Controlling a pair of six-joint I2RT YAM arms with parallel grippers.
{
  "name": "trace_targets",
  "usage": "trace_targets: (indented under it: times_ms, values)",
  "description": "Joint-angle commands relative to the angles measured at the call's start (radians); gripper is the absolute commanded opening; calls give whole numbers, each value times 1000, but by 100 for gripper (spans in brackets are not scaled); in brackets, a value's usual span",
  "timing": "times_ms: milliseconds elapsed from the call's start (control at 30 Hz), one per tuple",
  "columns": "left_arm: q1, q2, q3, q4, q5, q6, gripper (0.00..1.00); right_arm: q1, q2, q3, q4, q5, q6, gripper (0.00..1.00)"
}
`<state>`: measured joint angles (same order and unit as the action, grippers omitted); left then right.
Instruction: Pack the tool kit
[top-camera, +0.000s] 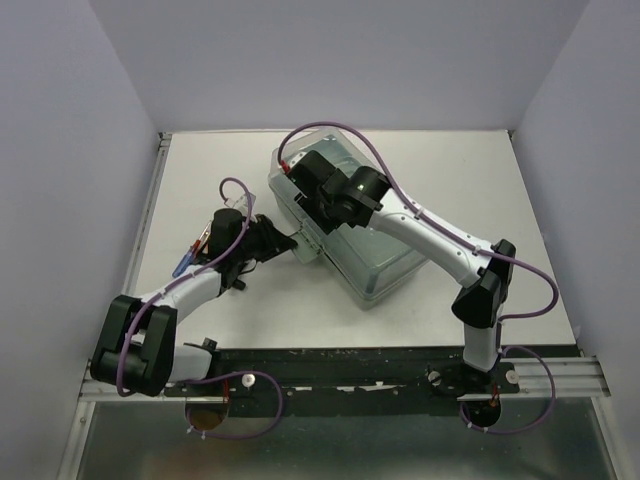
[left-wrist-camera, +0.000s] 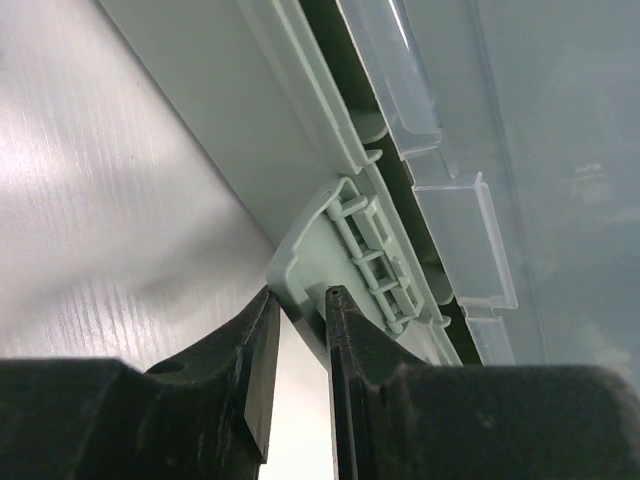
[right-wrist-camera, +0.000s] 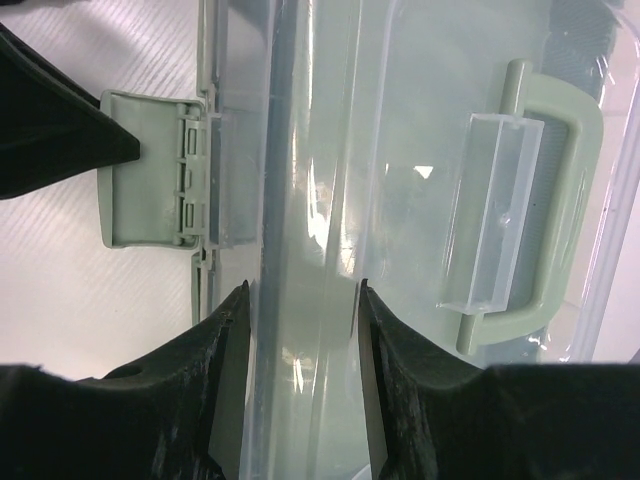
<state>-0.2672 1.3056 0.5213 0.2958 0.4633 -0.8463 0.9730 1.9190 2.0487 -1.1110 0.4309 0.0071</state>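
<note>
The tool kit (top-camera: 375, 255), a sage-green box with a translucent lid, lies in the middle of the table. My left gripper (top-camera: 290, 242) is at the box's left side. In the left wrist view that gripper (left-wrist-camera: 300, 293) is starting to open around the lip of the green latch (left-wrist-camera: 345, 245), which hangs out from the box's rim. My right gripper (top-camera: 305, 185) is on top of the lid. In the right wrist view it (right-wrist-camera: 303, 290) stands open, its fingertips against the clear lid (right-wrist-camera: 420, 110), beside the green handle (right-wrist-camera: 565, 200). The same latch (right-wrist-camera: 145, 170) shows there too.
A blue-handled tool (top-camera: 185, 262) and something red (top-camera: 200, 236) lie on the table beside the left forearm. White walls close in the table at the left, back and right. A black rail (top-camera: 360, 365) runs along the near edge.
</note>
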Motion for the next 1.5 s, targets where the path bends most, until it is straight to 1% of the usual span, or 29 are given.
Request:
trace_targets:
  times_ms: [0, 67, 167, 300, 333, 367, 633, 767, 900, 967, 1200, 1467]
  values:
    - [-6, -52, 63, -81, -63, 95, 33, -39, -55, 51, 17, 3, -30, 1]
    - [-6, -63, 81, -107, -84, 113, 36, -45, -58, 53, 19, 5, -32, 1]
    - [-6, -77, 112, -136, -112, 130, 44, -48, -64, 51, 20, 5, -35, 1]
    - [-3, -77, 143, -147, -129, 130, 57, -56, -72, 53, 23, -6, -35, 1]
    - [-4, -77, 151, -142, -129, 127, 62, -56, -74, 53, 25, -4, -35, 1]
    - [-4, -74, 154, -135, -124, 122, 64, -57, -71, 53, 25, -6, -32, 1]
    - [-4, 12, 167, -86, -135, 112, 65, -59, -74, 44, 31, -11, -29, 1]
    - [-4, 63, 163, -14, -127, 87, 65, -57, -74, 47, 33, -14, -29, 1]
    - [-4, 92, 138, 100, -124, 52, 66, -57, -72, 44, 33, -14, -29, 1]
    - [-4, 104, 135, 120, -130, 40, 67, -57, -71, 42, 31, -14, -30, 1]
    - [-4, 178, 157, 120, -133, 27, 68, -57, -69, 36, 34, -8, -29, 1]
    - [-6, 242, 169, 132, -138, 12, 64, -57, -72, 34, 34, 14, -36, 1]
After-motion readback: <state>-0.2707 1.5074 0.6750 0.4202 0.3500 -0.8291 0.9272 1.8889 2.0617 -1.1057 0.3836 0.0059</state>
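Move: The left hand still has its fingers about the outer edge of the box's front latch, whose middle is 3 cm to its right and 1 cm back, at its own height. Its goal, the bare rim just past the latch, is about 8 cm ahead, 1 cm right and 1 cm lower. The lid edge in the right fingers stands roughly 11 cm to the right, 1 cm ahead, 7 cm higher. From the right hand that rim spot lies about 5 cm ahead, 10 cm left, 8 cm down. The left fingers come free of the latch, spreading to about two thirds open as the hand hops up some 5 cm and forward, then sinks again further forward, past the latch, to straddle the box's front rim about 6.5 cm on, one finger outside the wall and one in the gap under the lid. The right hand keeps its pinch on the lid edge, easing it up about 1.5 cm with slight forward and rightward travel, then holds. ##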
